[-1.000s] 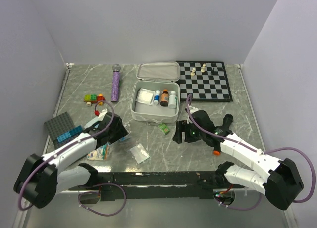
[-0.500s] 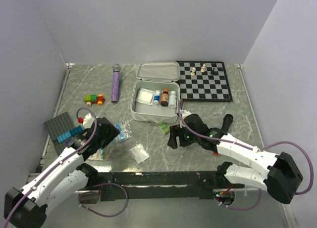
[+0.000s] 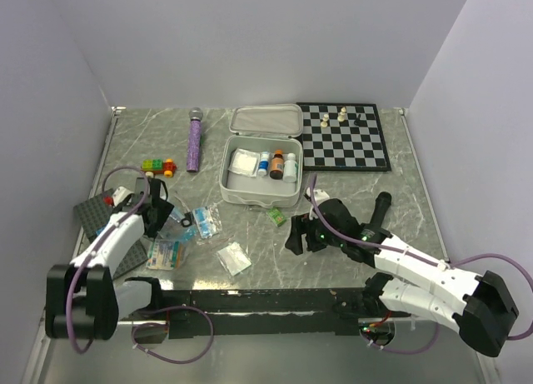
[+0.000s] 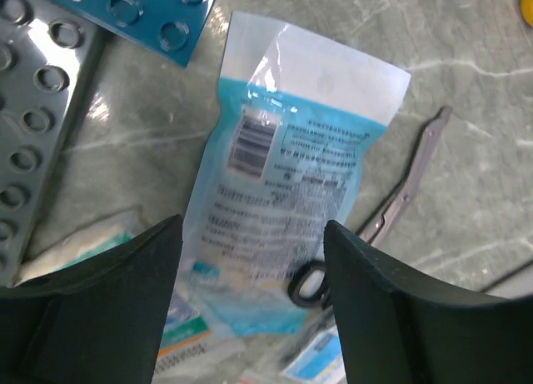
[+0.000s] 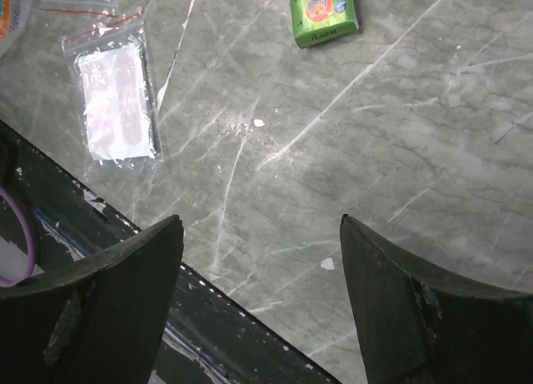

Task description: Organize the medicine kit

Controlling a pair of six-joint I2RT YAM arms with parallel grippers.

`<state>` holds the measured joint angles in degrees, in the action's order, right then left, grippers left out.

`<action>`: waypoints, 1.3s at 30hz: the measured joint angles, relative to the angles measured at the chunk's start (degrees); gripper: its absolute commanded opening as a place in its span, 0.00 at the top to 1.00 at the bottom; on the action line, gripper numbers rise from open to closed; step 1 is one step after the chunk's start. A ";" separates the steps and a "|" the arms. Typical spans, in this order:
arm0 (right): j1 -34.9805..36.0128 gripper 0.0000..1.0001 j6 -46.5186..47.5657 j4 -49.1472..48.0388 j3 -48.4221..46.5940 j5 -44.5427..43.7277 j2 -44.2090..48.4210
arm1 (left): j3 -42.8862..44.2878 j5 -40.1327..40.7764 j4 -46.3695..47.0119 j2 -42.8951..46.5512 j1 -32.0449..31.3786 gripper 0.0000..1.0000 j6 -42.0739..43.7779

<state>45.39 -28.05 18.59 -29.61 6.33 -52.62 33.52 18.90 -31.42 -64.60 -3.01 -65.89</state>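
The medicine kit (image 3: 229, 182), a white soft case, stands open at mid-table with its lid (image 3: 266, 120) folded back; a white pad and small bottles sit inside. My left gripper (image 3: 166, 221) hovers open at the left over a blue-and-white sachet (image 4: 287, 184), jaws wide on either side and not touching it. Small scissors (image 4: 408, 192) lie beside the sachet. My right gripper (image 3: 293, 236) is open and empty, low over bare table in front of the kit. A small green box (image 5: 321, 12) and a zip bag of plasters (image 5: 117, 97) lie ahead of it.
A chessboard (image 3: 346, 138) with a few pieces lies right of the kit. A purple wand (image 3: 194, 140) and a toy brick car (image 3: 158, 166) lie at the back left. A grey baseplate (image 4: 33, 126) with a blue plate (image 4: 125, 13) is at the left. More packets (image 3: 165, 252) lie near the front rail (image 5: 125, 276).
My left arm has swung back to the left, and its jaws have opened a little, with the blue sachet lying below them on the table. The right gripper has barely shifted.
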 measured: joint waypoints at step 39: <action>0.00 0.16 -0.48 4.50 -4.31 0.07 2.99 | 14.38 -10.91 1.46 14.75 1.62 0.99 16.61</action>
<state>45.39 -28.53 23.09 -33.91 6.39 -49.63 47.90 7.99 -29.95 -49.84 -1.39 -49.28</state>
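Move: The blue-and-white pouch lies flat almost under the open left hand, its middle about 3 cm ahead, 1 cm to the right and 3 cm below. The scissors lie along its far right edge, some 5 cm ahead and 4 cm right of the hand; the small blue packet is roughly 4 cm ahead and 11 cm right, the plaster bag 5 cm back and straight in line. From the right hand the pouch is about 32 cm left, 6 cm ahead and 8 cm below. The left hand eases about 2 cm down and 2 cm forward onto the pouch and shuts its wide-open fingers from nearly full to closed, pinching the film by the barcode, a little left of the pouch's middle. It then lifts the pouch fast, some 19 cm up from the low point and about 3 cm farther forward, swinging the fingertips up and outward by nearly 30 degrees and turning clockwise a little at the end, while the empty right hand, still open, rises about 3 cm. ##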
